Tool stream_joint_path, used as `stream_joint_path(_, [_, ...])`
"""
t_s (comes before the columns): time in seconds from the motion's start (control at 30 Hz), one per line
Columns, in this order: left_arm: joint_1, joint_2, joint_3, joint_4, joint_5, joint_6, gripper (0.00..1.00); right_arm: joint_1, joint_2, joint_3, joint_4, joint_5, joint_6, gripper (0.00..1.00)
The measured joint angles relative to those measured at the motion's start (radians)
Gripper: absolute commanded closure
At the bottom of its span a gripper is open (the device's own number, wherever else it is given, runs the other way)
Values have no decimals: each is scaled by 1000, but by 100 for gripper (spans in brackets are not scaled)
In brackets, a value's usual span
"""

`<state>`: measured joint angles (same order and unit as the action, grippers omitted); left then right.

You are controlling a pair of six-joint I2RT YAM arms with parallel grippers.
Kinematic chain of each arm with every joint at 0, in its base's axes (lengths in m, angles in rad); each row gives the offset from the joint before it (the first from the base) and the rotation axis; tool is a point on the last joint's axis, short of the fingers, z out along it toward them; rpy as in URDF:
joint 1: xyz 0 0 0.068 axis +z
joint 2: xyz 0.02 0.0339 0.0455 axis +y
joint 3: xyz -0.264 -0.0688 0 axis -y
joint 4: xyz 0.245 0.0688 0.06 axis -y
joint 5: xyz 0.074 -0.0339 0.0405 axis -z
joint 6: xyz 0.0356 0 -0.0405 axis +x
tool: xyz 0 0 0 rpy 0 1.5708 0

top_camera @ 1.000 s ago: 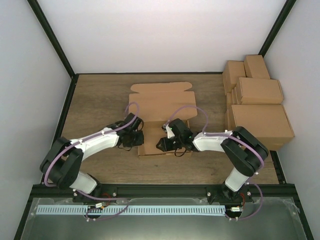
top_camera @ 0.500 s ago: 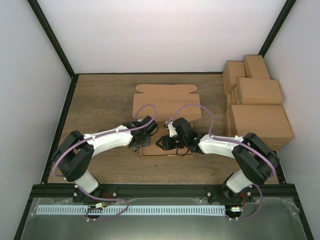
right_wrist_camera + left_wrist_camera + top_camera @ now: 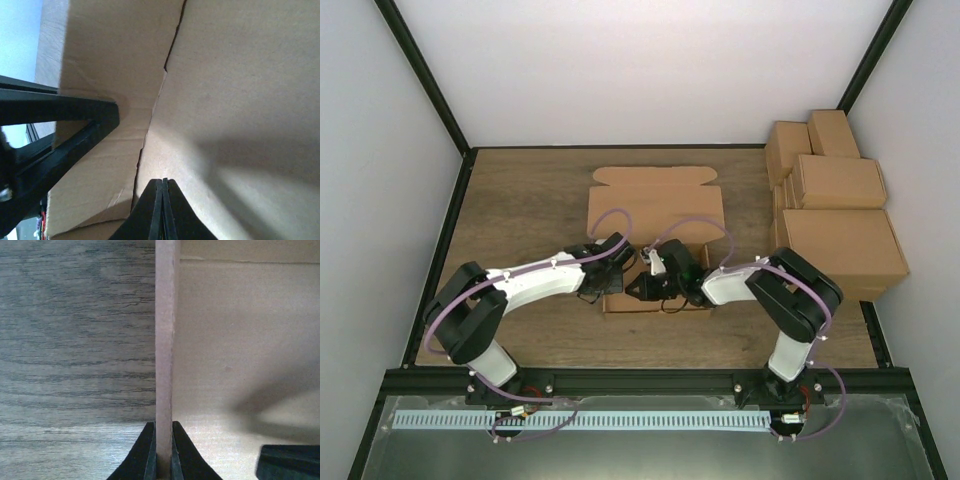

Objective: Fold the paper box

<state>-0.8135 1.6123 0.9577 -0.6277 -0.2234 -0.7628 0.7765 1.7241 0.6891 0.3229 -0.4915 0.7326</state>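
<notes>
The paper box (image 3: 655, 210) lies mid-table, a brown die-cut sheet with its tabbed lid panel spread toward the back. My left gripper (image 3: 610, 272) is at its front left corner. In the left wrist view the left gripper (image 3: 163, 426) is shut on the upright edge of the box's side wall (image 3: 165, 340), with wood to the left and the box floor (image 3: 235, 350) to the right. My right gripper (image 3: 636, 290) sits just beside it. In the right wrist view the right gripper (image 3: 162, 181) is shut with nothing between its tips, close over the inner floor near a crease (image 3: 150, 125).
A stack of finished brown cartons (image 3: 835, 215) fills the right side of the wooden table (image 3: 520, 200). Black frame rails (image 3: 450, 220) border the table, with white walls behind. The two wrists are very close together over the box's front edge.
My left gripper moved right onto the box's side wall and shut on it. The right gripper shut and slid left toward it. The box shifted slightly right.
</notes>
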Motion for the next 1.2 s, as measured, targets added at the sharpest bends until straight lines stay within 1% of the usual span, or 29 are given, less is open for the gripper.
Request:
stream_joint_path(0.1, [0, -10, -12, 18, 12, -2, 95, 6, 45, 0, 46, -21, 37, 99])
stream_joint_path(0.3, [0, -26, -41, 58, 42, -18, 88, 28, 133, 3, 135, -67, 99, 99])
stream_joint_path(0.57, [0, -58, -66, 82, 56, -40, 78, 42, 183, 30, 198, -95, 134, 99])
stream_joint_path(0.8, [-1, -102, -70, 83, 56, -56, 62, 44, 209, 43, 224, -112, 143, 99])
stream_joint_path(0.93, [-1, -118, -71, 89, 56, -73, 60, 45, 215, 48, 232, -116, 144, 99])
stream_joint_path(1.13, [-1, -150, -77, 89, 51, -84, 45, 47, 225, 55, 240, -122, 144, 99])
stream_joint_path(1.2, [-1, -163, -77, 86, 47, -87, 42, 49, 229, 58, 243, -123, 144, 99])
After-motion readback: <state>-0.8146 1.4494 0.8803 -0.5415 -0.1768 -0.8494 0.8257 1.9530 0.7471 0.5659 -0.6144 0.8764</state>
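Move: My left hand still pinches the upright left wall of the paper box. The foot of that wall, where it meets the box floor, is about 5 cm left, 1 cm back and 3 cm below my shut right fingers, and roughly 3 cm back and 3 cm below my left hand. From my right hand, the front wall's middle is some 5 cm back and 7 cm right, and the open lid's middle some 16 cm ahead and 6 cm right. I push my shut right fingertips left and down inside the box, slightly back too, until they press into the crease at the left wall's foot: about 4 cm left in all, with the sinking done early. My left hand first drifts about 1 cm left, then opens about halfway, lets go of the wall and rises some 3 cm, its fingertips swinging about 10 degrees rightward. ##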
